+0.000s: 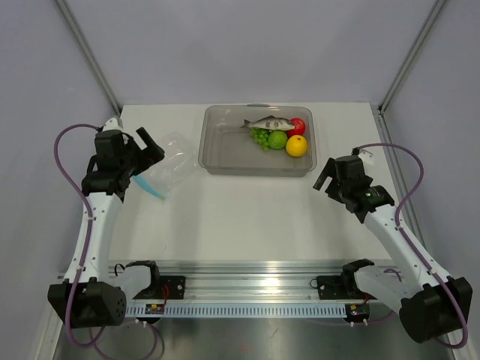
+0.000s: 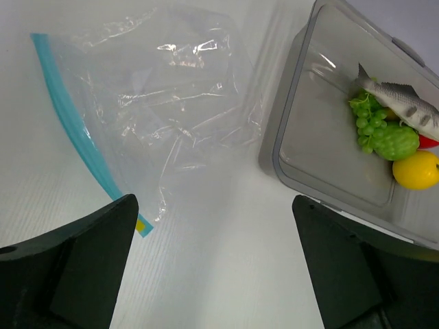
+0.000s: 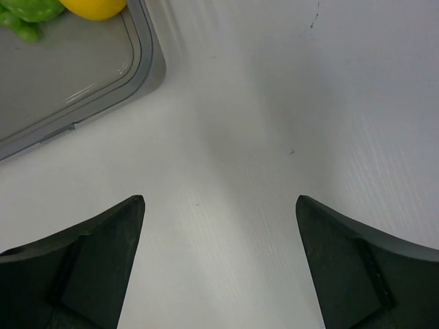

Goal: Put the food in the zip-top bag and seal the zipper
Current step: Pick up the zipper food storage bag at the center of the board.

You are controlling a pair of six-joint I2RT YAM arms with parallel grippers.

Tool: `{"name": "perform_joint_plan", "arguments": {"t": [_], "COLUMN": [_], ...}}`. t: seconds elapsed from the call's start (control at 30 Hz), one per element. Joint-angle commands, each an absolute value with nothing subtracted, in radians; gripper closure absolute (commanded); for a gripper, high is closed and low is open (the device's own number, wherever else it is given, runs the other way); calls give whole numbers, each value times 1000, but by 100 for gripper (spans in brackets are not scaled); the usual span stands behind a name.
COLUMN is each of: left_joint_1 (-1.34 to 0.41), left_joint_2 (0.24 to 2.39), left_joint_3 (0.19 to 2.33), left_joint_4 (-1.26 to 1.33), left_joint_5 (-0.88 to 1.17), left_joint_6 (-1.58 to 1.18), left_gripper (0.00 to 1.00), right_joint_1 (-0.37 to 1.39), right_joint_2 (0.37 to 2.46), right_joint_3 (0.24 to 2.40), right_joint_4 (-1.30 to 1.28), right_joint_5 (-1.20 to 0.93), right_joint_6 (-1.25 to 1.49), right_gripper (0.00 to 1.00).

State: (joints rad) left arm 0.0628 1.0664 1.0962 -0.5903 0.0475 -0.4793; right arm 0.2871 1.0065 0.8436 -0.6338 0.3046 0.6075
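The clear zip-top bag [image 1: 171, 165] lies flat and empty on the table's left side, its teal zipper [image 1: 150, 187] along the near-left edge. In the left wrist view the bag [image 2: 171, 103] and zipper [image 2: 68, 116] lie just ahead of my open, empty left gripper [image 2: 214, 205]. The grey fish [image 1: 270, 122], green grapes [image 1: 259, 136], green fruit [image 1: 278, 139], red fruit [image 1: 298, 126] and yellow fruit [image 1: 297, 145] sit in the tray's right end. No orange fruit shows. My right gripper [image 1: 324, 176] is open and empty over bare table near the tray's front right corner.
The rigid grey-clear tray [image 1: 225, 157] stands at the back centre; its corner shows in the right wrist view [image 3: 147, 68]. Grey walls with metal posts close the back and sides. A metal rail runs along the near edge.
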Motion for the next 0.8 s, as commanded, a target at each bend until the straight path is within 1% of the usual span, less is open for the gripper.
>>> {"name": "perform_joint_plan", "arguments": {"t": [0.0,0.27,0.37,0.47,0.5,0.53,0.57,0.63,0.73,0.77], "left_joint_1": [60,61,60,64,67,80,90,118,152,164], "left_joint_2": [1043,1048,1055,1109,1139,1199,1234,1314,1348,1357], "left_joint_3": [1092,1055,1032,1019,1031,1063,1089,1130,1128,1120], "left_joint_4": [-563,-564,-580,-607,-644,-666,-689,-745,-707,-697], "left_joint_5": [103,63,-4,-148,-156,-155,-84,-16,-6,29], "left_joint_6": [-499,-506,-512,-528,-517,-511,-476,-469,-529,-561], "left_gripper": [1,1,1,1,1,1,1,1,1,1], "right_joint_1": [282,282,284,285,284,284,284,284,284,284], "right_joint_2": [980,950,931,910,905,891,887,876,835,827], "right_joint_3": [830,816,796,772,767,758,755,746,727,718], "right_joint_4": [-606,-620,-601,-568,-552,-548,-546,-540,-540,-537], "right_joint_5": [308,310,279,230,219,203,198,189,181,173], "right_joint_6": [635,653,647,638,634,632,632,632,656,661], "right_gripper": [1,0,0,1,1,1,0,1,1,1]}}
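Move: The zipper bag lies flat below the left hand, its middle about 9 cm ahead, 2 cm to the left and some 23 cm down. The zipper's near end, with the yellow tab, is almost under the hand, about 4 cm to its left and level with it. The food container's middle is some 16 cm ahead and 27 cm to the right. From the right hand, the bag's middle lies about 42 cm to the left and 7 cm ahead. The left hand, after barely stirring, drops about 11 cm with growing speed towards the near end of the blue zipper, shifting some 3.5 cm left on the way while the wrist tips the fingers roughly 25 degrees farther down; they stay wide open and end still above the bag. The empty right hand, also open, eases about 2 cm back and slightly left over the bare board. ##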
